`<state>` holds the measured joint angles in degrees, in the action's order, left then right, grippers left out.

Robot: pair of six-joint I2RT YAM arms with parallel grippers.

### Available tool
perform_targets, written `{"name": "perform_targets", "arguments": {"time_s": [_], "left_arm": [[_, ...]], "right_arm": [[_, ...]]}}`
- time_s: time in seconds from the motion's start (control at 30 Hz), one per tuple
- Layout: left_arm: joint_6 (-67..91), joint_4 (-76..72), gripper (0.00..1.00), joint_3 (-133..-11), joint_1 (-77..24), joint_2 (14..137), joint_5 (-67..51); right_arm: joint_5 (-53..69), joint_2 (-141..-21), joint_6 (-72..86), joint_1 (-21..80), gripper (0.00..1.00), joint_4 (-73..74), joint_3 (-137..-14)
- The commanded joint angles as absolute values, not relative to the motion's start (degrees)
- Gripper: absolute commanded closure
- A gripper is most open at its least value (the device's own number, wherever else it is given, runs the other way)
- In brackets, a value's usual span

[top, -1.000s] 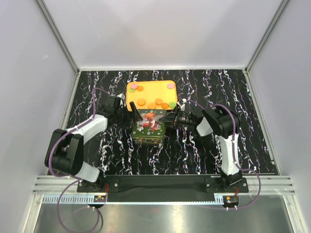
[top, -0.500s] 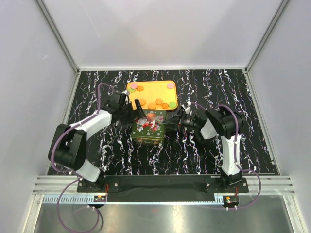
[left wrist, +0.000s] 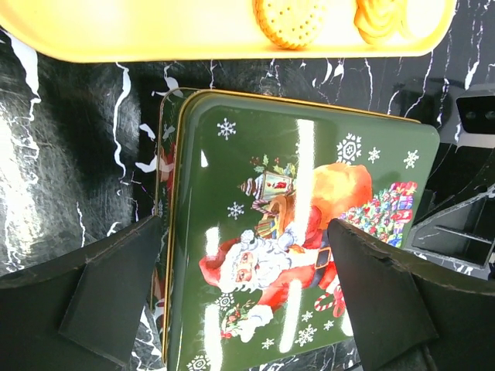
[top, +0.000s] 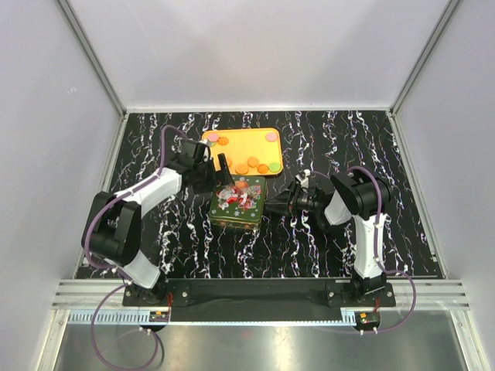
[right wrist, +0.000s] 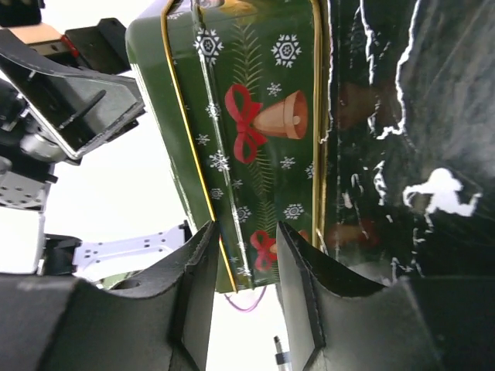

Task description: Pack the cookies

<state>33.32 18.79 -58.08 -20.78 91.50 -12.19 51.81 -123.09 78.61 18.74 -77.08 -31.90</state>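
The cookies [top: 249,165] lie on a yellow tray [top: 240,145]: orange ones along its near edge, with pink ones at the far corners and a green one at the near right corner. Two orange cookies [left wrist: 290,19] show at the top of the left wrist view. A green Santa tin [top: 238,201] sits just in front of the tray, its lid [left wrist: 302,232] on and slightly offset from the base. My left gripper [top: 222,171] [left wrist: 246,224] hovers wide open over the lid. My right gripper [top: 272,206] [right wrist: 244,228] is at the tin's right side wall [right wrist: 263,131], jaws parted and holding nothing.
The tin and tray stand on a black marbled tabletop [top: 325,147] enclosed by pale walls. A raised rail [top: 255,290] runs along the near edge by both arm bases. The left arm's fingers [right wrist: 77,108] show beyond the tin in the right wrist view.
My left gripper has shifted right and farther over the tin. My right gripper has drawn back and nearer along the tin's right side, its jaws a little wider.
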Motion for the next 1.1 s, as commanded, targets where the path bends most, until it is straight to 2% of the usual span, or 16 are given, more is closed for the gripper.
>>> {"name": "perform_targets", "arguments": {"time_s": [0.0, 0.2, 0.3, 0.47, 0.63, 0.8, 1.07], "left_arm": [[31.2, 19.6, 0.05, -61.52, -21.36, 92.37, -10.72], [30.15, 21.71, 0.05, -63.54, -22.15, 93.69, -10.02], [30.06, 22.59, 0.05, -64.16, -22.32, 94.22, -9.49], [29.45, 24.16, 0.05, -65.65, -23.03, 95.44, -8.35], [28.92, 25.22, 0.05, -67.15, -23.47, 96.33, -7.38], [28.92, 25.66, 0.05, -67.59, -23.91, 97.21, -6.86], [28.83, 26.02, 0.05, -67.76, -24.17, 97.65, -6.33]], "right_arm": [[50.19, -121.47, 74.18, 18.63, 0.56, -82.45, -31.64], [47.64, -116.72, 70.23, 18.63, 0.53, -74.45, -31.82], [47.2, -115.4, 69.96, 18.37, 0.47, -72.6, -32.78], [45.01, -112.86, 65.58, 18.02, 0.3, -63.13, -35.5], [40.71, -110.05, 58.81, 18.02, 0.21, -48.01, -39.8], [41.21, -112.14, 55.9, 18.02, 0.19, -44.03, -42.89], [41.48, -115.13, 55.2, 18.02, 0.23, -44.91, -42.98]]}}
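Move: The closed cookie tin's middle lies some 9 cm to the right hand's left and about 3 cm ahead, nearly level with the fingers; the green cookie is about 10 cm ahead of that hand, 1 cm right. From the left hand, over the lid, the tin's middle is roughly 5 cm right, 3 cm back and 6 cm below, while the yellow tray's middle is about 8 cm ahead, 5 cm right and 9 cm below. The right hand goes forward about 5.5 cm along the tin's right side, from its rear part towards its front corner, rising some 2 cm on the way and sinking back, while its fingers open from under half to about three quarters and dip roughly 10 degrees to straddle the tin's height. The left hand stays wide open over the lid's left part, easing down about 1 cm with a small roll; its contact with the lid can't be made out. ##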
